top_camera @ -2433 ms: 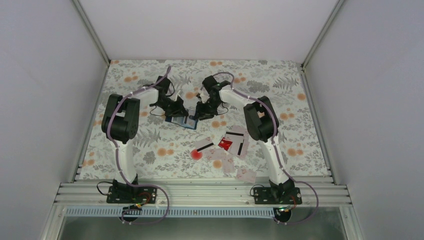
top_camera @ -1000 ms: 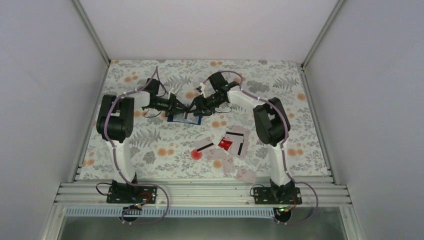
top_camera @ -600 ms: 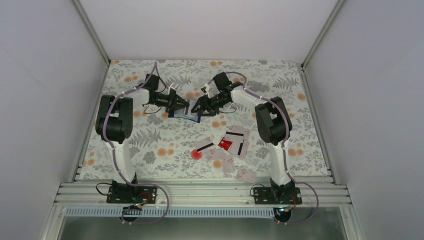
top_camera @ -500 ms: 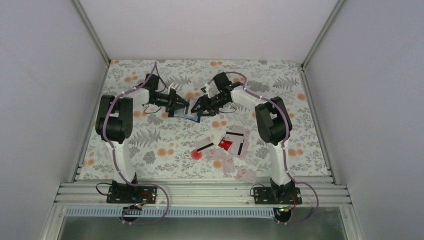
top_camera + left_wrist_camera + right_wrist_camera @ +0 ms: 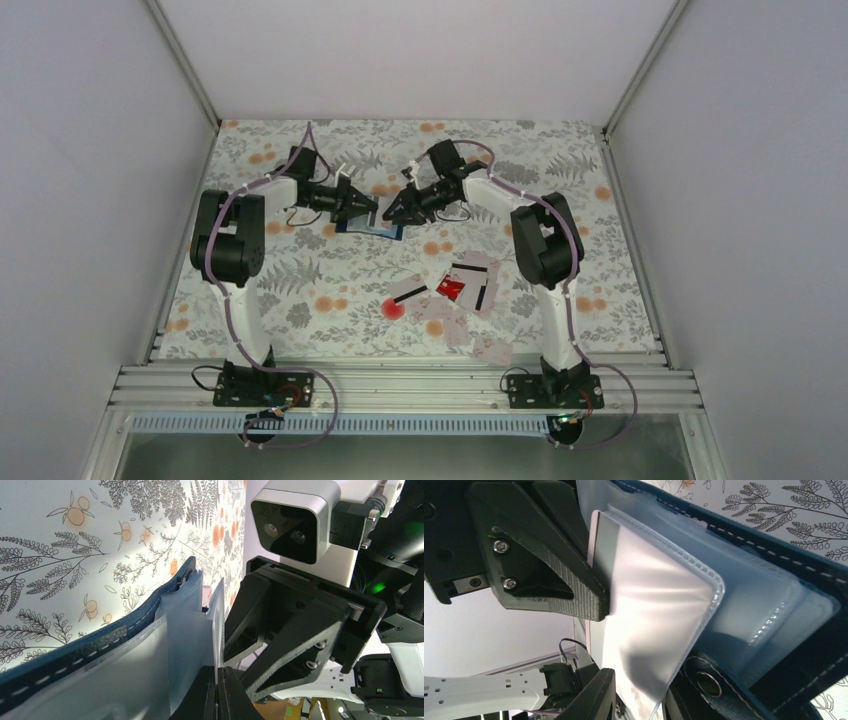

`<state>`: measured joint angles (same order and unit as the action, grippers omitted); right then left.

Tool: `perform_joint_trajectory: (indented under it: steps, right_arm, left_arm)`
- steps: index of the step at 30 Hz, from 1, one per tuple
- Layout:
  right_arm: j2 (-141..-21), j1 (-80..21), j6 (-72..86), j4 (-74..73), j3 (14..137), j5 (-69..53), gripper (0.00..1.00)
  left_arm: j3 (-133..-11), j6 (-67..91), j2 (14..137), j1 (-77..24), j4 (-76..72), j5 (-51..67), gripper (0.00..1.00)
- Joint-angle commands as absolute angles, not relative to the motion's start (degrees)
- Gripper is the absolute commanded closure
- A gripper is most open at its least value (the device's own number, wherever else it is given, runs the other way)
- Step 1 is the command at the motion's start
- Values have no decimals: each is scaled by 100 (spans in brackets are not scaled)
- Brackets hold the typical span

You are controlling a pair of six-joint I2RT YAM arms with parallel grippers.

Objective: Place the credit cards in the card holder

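The navy card holder (image 5: pixel 368 228) sits open at the table's far middle, between both grippers. My left gripper (image 5: pixel 357 206) is shut on a thin pale leaf (image 5: pixel 218 630) of it, beside the navy cover (image 5: pixel 75 650). That leaf shows a pale pink card edge (image 5: pixel 592 537) in the right wrist view. My right gripper (image 5: pixel 394 213) faces the left one. Its fingers (image 5: pixel 596 697) stand narrowly apart, with a clear pocket (image 5: pixel 659 610) slanting between them, just above the snap (image 5: pixel 704 681). Loose credit cards (image 5: pixel 472 283), one of them red (image 5: pixel 450 289), lie nearer the bases.
More pale cards (image 5: pixel 490 348) lie close to the front rail, right of centre. A card with a black stripe (image 5: pixel 408 293) lies by a red spot on the floral cloth (image 5: pixel 300 290). White walls close in three sides.
Both grippers have shifted slightly toward the back with the holder between them. The right jaws have narrowed around the clear pocket. The left grip is unchanged.
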<state>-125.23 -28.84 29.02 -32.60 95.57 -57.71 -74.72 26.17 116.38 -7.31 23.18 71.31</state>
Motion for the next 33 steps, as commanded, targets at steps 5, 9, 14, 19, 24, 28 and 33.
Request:
perform_joint_trajectory:
  steps: [5,9,14,19,24,28,33]
  right_arm:
    - [-12619,-2892,2909,-3032,9721,-6058,84]
    - [-12646,-2885,2945,-3005,9758,-6076,92]
    - [-12660,-2891,2982,-2954,9758,-6086,96]
    - [-12646,-2883,2952,-2906,9675,-6090,96]
    - [-12706,-2888,2940,-2932,9712,-6097,96]
    - [-12765,-2891,2854,-3189,9807,-5904,96]
    - [-12895,-2884,2651,-3841,10044,-5401,96]
  left_arm:
    - [-7477,2636,11570,-799,2203,7251,98]
    - [-7456,2627,11615,-808,2182,7206,98]
    - [-7400,2591,11695,-826,2180,7041,96]
    - [-7260,2601,11832,-844,2091,6934,82]
    - [-7224,2572,11851,-861,2106,6821,70]
    - [-7364,2343,11807,-870,2492,6484,53]
    - [-7462,2109,11709,-870,3010,5912,39]
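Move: The clear sleeve with its card stands between the hands. Its middle is about 2 cm to the right of the left hand and 2 cm lower, level fore-and-aft; from the right hand it is some 2 cm ahead, 2 cm left and 2 cm lower. The open card holder's middle lies about 2 cm behind and 6 cm below the left hand, neither left nor right of it. The loose striped card is roughly 15 cm back, 5 cm right and 10 cm below the right hand. The card sleeve changes hands: the right fingers, already part shut around its edge, close fully and pinch it almost in place while the left keeps its grip. Then the left fingers open to rather more than half and that hand sinks about 3.5 cm beside the sleeve, towards the card holder. Last, the right hand, still gripping, lowers some 1.5 cm. ##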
